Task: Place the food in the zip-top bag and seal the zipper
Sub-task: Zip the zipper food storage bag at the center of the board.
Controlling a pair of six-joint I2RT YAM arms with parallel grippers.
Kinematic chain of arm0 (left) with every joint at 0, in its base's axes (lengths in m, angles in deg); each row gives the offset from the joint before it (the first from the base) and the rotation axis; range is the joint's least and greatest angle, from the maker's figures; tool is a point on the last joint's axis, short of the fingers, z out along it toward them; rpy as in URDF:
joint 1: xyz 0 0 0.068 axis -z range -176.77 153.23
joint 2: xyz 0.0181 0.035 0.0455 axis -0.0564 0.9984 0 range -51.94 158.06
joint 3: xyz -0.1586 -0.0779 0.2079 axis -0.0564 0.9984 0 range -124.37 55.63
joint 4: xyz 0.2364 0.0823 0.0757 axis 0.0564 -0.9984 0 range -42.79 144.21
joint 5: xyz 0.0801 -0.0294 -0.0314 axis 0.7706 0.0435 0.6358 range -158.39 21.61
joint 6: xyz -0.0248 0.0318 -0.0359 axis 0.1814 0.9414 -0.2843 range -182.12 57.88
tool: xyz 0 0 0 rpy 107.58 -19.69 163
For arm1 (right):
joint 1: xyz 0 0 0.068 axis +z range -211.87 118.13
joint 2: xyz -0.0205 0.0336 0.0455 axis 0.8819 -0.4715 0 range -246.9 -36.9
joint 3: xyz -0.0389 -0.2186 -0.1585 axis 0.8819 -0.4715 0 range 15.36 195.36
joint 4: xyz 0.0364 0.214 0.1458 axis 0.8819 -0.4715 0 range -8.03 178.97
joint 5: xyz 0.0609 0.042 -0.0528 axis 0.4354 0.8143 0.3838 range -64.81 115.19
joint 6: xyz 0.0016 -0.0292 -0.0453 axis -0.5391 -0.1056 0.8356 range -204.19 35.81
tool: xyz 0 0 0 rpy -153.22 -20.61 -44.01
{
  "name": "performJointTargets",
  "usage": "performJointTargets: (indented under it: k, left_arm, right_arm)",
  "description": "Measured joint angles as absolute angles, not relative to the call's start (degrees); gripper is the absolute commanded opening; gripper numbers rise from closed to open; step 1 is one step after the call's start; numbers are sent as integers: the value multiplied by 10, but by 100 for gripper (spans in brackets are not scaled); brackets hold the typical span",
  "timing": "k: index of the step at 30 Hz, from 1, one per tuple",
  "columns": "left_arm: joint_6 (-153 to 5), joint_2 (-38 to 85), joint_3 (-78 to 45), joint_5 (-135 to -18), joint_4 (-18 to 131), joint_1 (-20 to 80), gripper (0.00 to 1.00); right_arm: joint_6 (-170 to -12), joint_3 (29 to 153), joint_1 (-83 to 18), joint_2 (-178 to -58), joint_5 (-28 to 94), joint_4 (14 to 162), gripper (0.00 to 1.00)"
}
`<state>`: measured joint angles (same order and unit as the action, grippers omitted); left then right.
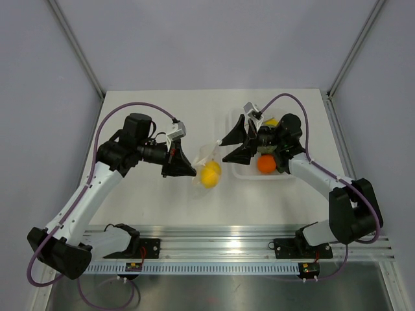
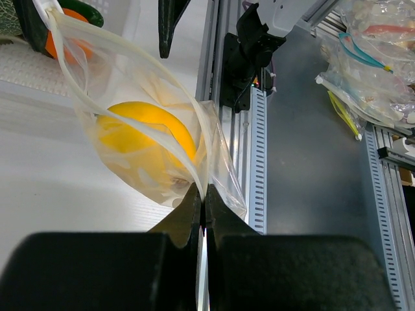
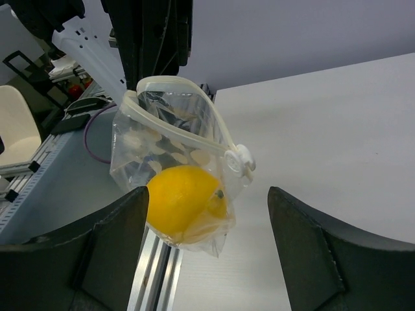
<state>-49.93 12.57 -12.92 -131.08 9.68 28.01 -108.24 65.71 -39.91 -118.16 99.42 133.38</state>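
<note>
The food, a yellow lemon [image 1: 210, 175], lies inside the clear zip-top bag [image 1: 206, 162], which hangs above the table. My left gripper [image 1: 190, 171] is shut on the bag's edge; in the left wrist view the jaws [image 2: 202, 193] pinch the plastic just below the lemon [image 2: 146, 139]. The white zipper [image 3: 185, 126] curves in an open loop at the bag's mouth, with its slider [image 3: 240, 159] at the end by my right gripper. My right gripper [image 1: 227, 142] stands open just right of the bag, and in its wrist view the wide-apart fingers [image 3: 117, 246] frame the lemon [image 3: 185, 201] without touching it.
A clear tray [image 1: 249, 173] at the right holds a round orange fruit [image 1: 266, 164] and something yellow [image 1: 271, 122]. The aluminium rail [image 1: 233, 243] runs along the near table edge. Grey walls close the back and sides.
</note>
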Motion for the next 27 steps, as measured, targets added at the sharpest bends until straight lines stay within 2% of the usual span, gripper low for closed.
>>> performJointTargets:
  k: [4, 8, 14, 18, 24, 27]
  left_arm:
    - [-499, 125, -129, -1312, 97, 280, 0]
    - [-499, 125, -129, -1313, 97, 280, 0]
    - [-499, 119, -129, -1313, 97, 280, 0]
    - [-499, 117, -129, -1313, 97, 280, 0]
    - [-501, 117, -129, -1314, 97, 280, 0]
    - [-501, 118, -129, -1314, 98, 280, 0]
  right_arm:
    - [-1193, 657, -399, -1221, 1005, 1465, 75]
    - [-1326, 662, -399, -1272, 1014, 1572, 59]
    - [-1412, 672, -399, -1312, 1015, 1605, 56]
    - [-1429, 674, -399, -1312, 1015, 1621, 46]
    - [-1442, 676, -399, -1312, 1014, 1629, 45]
    - [-1446, 679, -398, -1312, 1015, 1629, 41]
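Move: The bag's free corner, with its white zipper slider, lies just beyond the right fingertips: about 3 cm to that hand's left and 2 cm ahead, roughly level with it. The corner pinched by the left hand is some 12 cm left and 8 cm back. The yellow food in the bag is 6 cm left, 8 cm back and 7 cm lower. From the left hand, the slider corner is about 11 cm ahead and 9 cm right, at much the same height. No clear grip on the bag yet: the right fingers, pointing left, close from wide open to about half around the slider corner. The hand eases only about 1 cm left towards it, dips about 1.5 cm and mostly rises back, while rolling some 20 degrees so its forward side tips down. The left hand stays put, still pinching the other corner. ##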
